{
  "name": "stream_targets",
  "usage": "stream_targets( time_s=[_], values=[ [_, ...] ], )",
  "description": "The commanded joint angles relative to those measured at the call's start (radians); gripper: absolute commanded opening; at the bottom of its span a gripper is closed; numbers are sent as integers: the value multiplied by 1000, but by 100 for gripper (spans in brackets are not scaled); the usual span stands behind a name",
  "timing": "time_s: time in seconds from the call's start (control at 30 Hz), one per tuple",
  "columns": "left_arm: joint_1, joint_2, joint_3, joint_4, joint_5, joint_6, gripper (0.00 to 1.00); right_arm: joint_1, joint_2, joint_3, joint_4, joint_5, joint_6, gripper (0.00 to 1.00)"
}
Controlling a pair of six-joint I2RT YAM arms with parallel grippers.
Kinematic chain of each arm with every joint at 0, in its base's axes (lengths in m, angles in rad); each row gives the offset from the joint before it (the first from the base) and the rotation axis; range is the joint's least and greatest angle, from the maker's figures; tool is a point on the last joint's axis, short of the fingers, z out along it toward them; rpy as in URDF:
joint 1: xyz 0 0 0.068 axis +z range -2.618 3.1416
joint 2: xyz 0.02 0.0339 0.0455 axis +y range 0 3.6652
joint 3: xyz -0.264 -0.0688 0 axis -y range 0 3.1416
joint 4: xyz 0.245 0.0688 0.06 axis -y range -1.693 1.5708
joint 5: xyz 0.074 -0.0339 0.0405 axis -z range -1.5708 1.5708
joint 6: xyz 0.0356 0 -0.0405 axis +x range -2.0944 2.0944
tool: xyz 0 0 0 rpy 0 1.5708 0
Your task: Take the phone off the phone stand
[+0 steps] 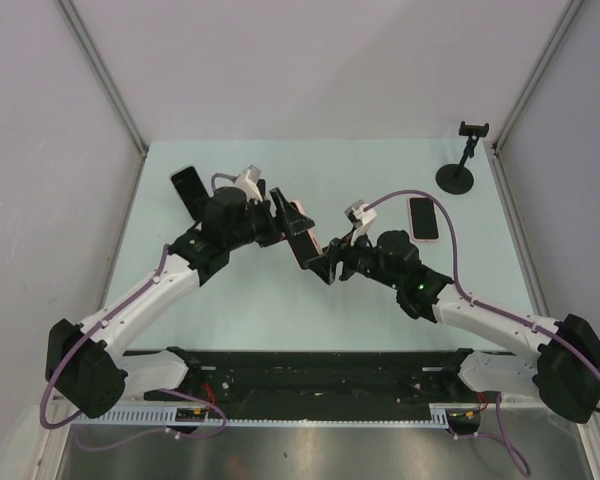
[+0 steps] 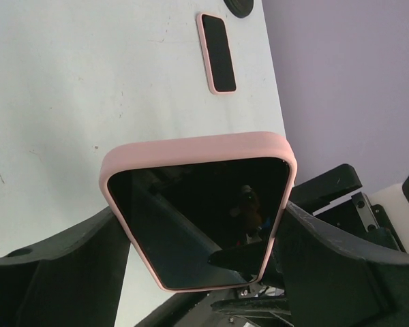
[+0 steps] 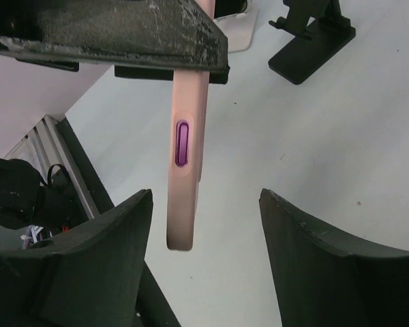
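A phone (image 2: 198, 204) in a pink case, dark screen facing the left wrist camera, is held above the table. My left gripper (image 2: 198, 272) is shut on it across its width, one finger on each long edge. From above, the phone (image 1: 298, 232) hangs between the two arms, with the left gripper (image 1: 292, 228) on it. The black phone stand (image 1: 188, 187) stands empty at the back left and shows again as the stand (image 3: 310, 37). My right gripper (image 3: 204, 235) is open around the lower end of the phone (image 3: 187, 170), seen edge-on. That end lies nearer the left finger, with gaps on both sides.
A second phone (image 1: 423, 217) in a pink case lies flat at the right of the table and shows too as the phone (image 2: 217, 51). A black clamp holder on a round base (image 1: 458, 172) stands at the back right corner. Grey walls close in the table.
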State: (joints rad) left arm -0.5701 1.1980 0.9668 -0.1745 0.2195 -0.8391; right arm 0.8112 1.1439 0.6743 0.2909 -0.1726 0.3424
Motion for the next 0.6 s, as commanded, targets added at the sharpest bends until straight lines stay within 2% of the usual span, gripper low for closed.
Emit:
stream_targets(
  time_s=[0.0, 0.17, 0.2, 0.27, 0.3, 0.33, 0.4, 0.43, 0.47, 0.53, 0.57],
  values=[
    [-17, -48, 6, 78, 6, -35, 0, 14, 27, 5, 114, -16, 32, 64],
    [-25, -49, 4, 82, 11, -31, 1, 20, 56, 5, 145, -19, 50, 49],
    [-25, -52, 4, 84, 9, -29, 1, 20, 60, 5, 146, -18, 52, 40],
    [-25, -61, 0, 84, 3, -15, 6, 20, 57, 5, 140, -7, 58, 30],
    [-27, -64, -2, 84, -5, -14, 8, 22, 51, 5, 137, -1, 56, 19],
    [-27, -69, -7, 84, -15, -3, 10, 19, 50, 5, 133, 10, 64, 13],
    [-25, -84, -10, 84, -29, 8, 21, 10, 42, 5, 116, 22, 79, 0],
    [-27, -87, -13, 84, -40, 20, 28, 2, 34, 5, 107, 25, 89, 0],
    [-27, -93, -13, 86, -45, 31, 42, -7, 33, 5, 91, 24, 104, 0],
    [-25, -107, -14, 84, -52, 64, 56, -35, 24, 5, 70, 19, 118, 0],
    [-25, -116, -13, 84, -64, 80, 70, -43, 19, 5, 47, 22, 125, 0]
  ],
)
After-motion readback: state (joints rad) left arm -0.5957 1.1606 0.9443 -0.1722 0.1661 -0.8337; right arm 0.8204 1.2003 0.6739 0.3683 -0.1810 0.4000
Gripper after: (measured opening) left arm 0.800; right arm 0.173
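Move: The phone is already in the air, gripped by its long edges between the left fingers, its middle about 2 cm behind that hand point, 1 cm right and 1 cm lower. From the right hand, whose open fingers straddle its near end, the phone's middle is some 5 cm ahead, 4 cm left and 3 cm up. The empty black stand is about 19 cm ahead, 17 cm left and 16 cm below this hand; the second phone lies roughly 18 cm ahead, 33 cm right and 20 cm below. The right hand eases about 1.5 cm to its left, farther over the phone's near end, while its fingers close from well open to nearly shut and pinch that end between the screen side and the back; the wrist barely turns. The left hand stays all but in place throughout, keeping its grip on the long edges and holding the phone up for the right fingers to shut on. ##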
